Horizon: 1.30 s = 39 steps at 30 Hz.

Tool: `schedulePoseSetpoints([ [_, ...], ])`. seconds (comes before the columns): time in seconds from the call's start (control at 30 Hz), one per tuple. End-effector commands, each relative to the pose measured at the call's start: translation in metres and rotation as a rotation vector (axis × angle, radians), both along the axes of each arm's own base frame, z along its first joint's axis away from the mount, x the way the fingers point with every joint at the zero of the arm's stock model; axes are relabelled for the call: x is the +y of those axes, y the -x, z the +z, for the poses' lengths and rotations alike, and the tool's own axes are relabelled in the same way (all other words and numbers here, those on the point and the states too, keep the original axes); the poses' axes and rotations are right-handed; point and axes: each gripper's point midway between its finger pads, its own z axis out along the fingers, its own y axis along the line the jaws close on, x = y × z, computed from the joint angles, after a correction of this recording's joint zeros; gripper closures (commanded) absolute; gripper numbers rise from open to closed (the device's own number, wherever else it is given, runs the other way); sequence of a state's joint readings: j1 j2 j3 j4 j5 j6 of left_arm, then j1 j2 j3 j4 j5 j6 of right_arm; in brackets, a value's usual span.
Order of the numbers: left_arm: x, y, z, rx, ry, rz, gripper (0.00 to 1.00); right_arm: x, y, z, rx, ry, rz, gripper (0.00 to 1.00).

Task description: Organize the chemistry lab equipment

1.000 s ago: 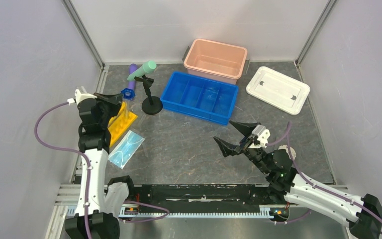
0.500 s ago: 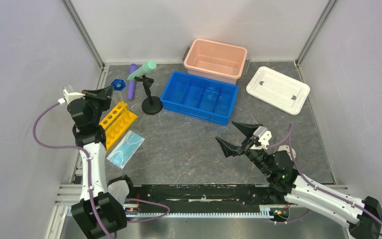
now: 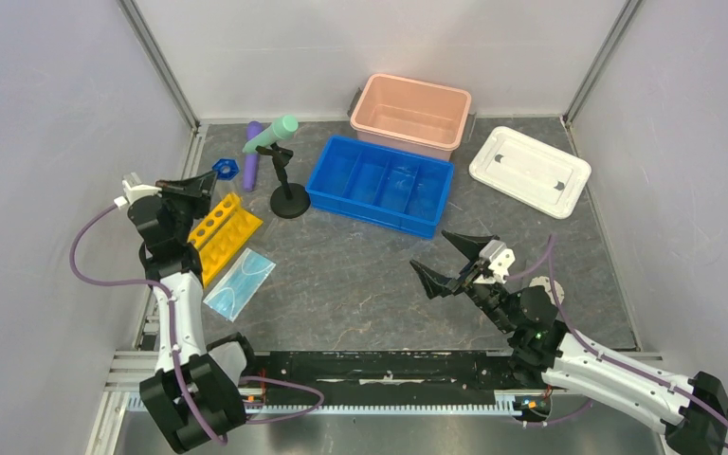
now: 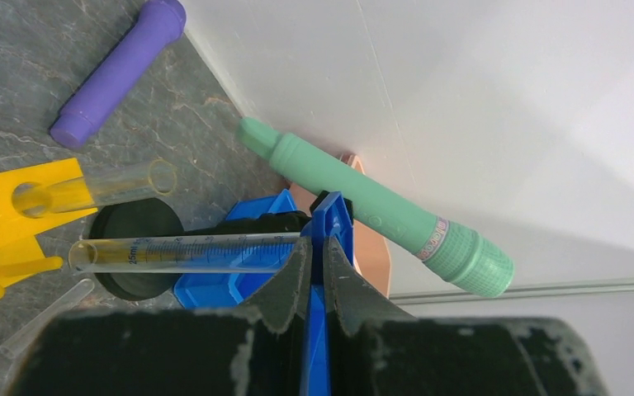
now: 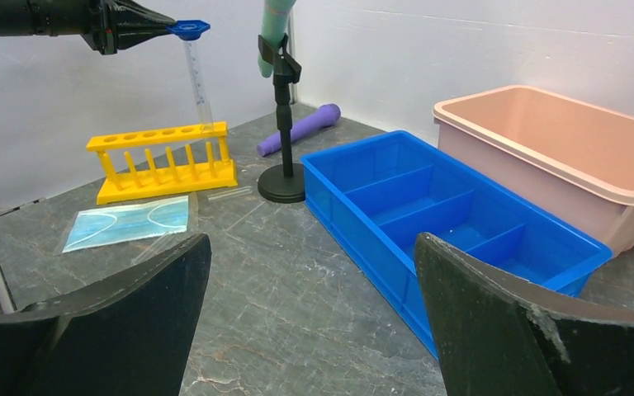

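My left gripper [image 3: 207, 180] is shut on the blue hexagonal foot [image 4: 328, 223] of a clear graduated cylinder [image 4: 182, 253]. In the right wrist view the cylinder [image 5: 200, 87] hangs foot-up, its open end down at the far end of the yellow holed rack [image 5: 161, 161]. Another clear tube [image 4: 124, 183] sits in the rack [image 3: 223, 227]. The black clamp stand [image 3: 289, 199] grips the mint-green tube [image 3: 270, 135]. Behind it lies the purple tube [image 3: 251, 156]. The light-blue mask [image 3: 240, 284] lies near the rack. My right gripper [image 3: 428, 250] is open and empty over bare table.
The blue divided tray [image 3: 379, 185] stands mid-table, with the pink bin [image 3: 409, 114] behind it and the white lid [image 3: 529, 171] at the back right. A thin clear rod [image 5: 231, 194] lies between rack and stand. The left wall is close to my left arm.
My left gripper has swung left and back from over the rack, carrying the cylinder by its blue foot. The right arm has barely moved.
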<state>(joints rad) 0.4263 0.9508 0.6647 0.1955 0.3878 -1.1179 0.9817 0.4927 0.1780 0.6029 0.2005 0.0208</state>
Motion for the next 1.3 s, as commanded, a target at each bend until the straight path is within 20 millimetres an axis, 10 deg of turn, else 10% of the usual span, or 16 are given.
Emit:
schedulePoseSetpoints([
  [0.0, 0.004, -0.001, 0.003, -0.044, 0.047, -0.015, 0.98, -0.003, -0.002, 0.008, -0.016, -0.014, -0.017, 0.01],
  [1.27, 0.019, -0.006, -0.071, 0.091, 0.065, 0.020, 0.82, -0.004, -0.005, 0.009, -0.016, 0.001, -0.041, 0.01],
])
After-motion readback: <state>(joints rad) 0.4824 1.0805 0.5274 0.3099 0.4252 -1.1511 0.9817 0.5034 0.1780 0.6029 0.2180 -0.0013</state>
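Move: My left hand holds the graduated cylinder upside down by its blue foot. The yellow rack's far-end peg is about 2 cm ahead, 2 cm left and 18 cm below; the rack's middle is some 8 cm left and 4 cm back. The microphone stand's base lies about 7 cm ahead and 9 cm right, the purple microphone roughly 15 cm straight ahead. For my right hand, the peg is some 40 cm left and 18 cm ahead. I lower the graduated cylinder mouth-down over the rack's far-end peg with my left hand, about 8 cm in all: first 2 cm down while edging 1 cm left, a short pause, then the rest nearly straight down. On the way I tilt the wrist about 10 degrees to bring the tube upright, keeping the blue foot pinched until my grip just begins to ease at the bottom. ##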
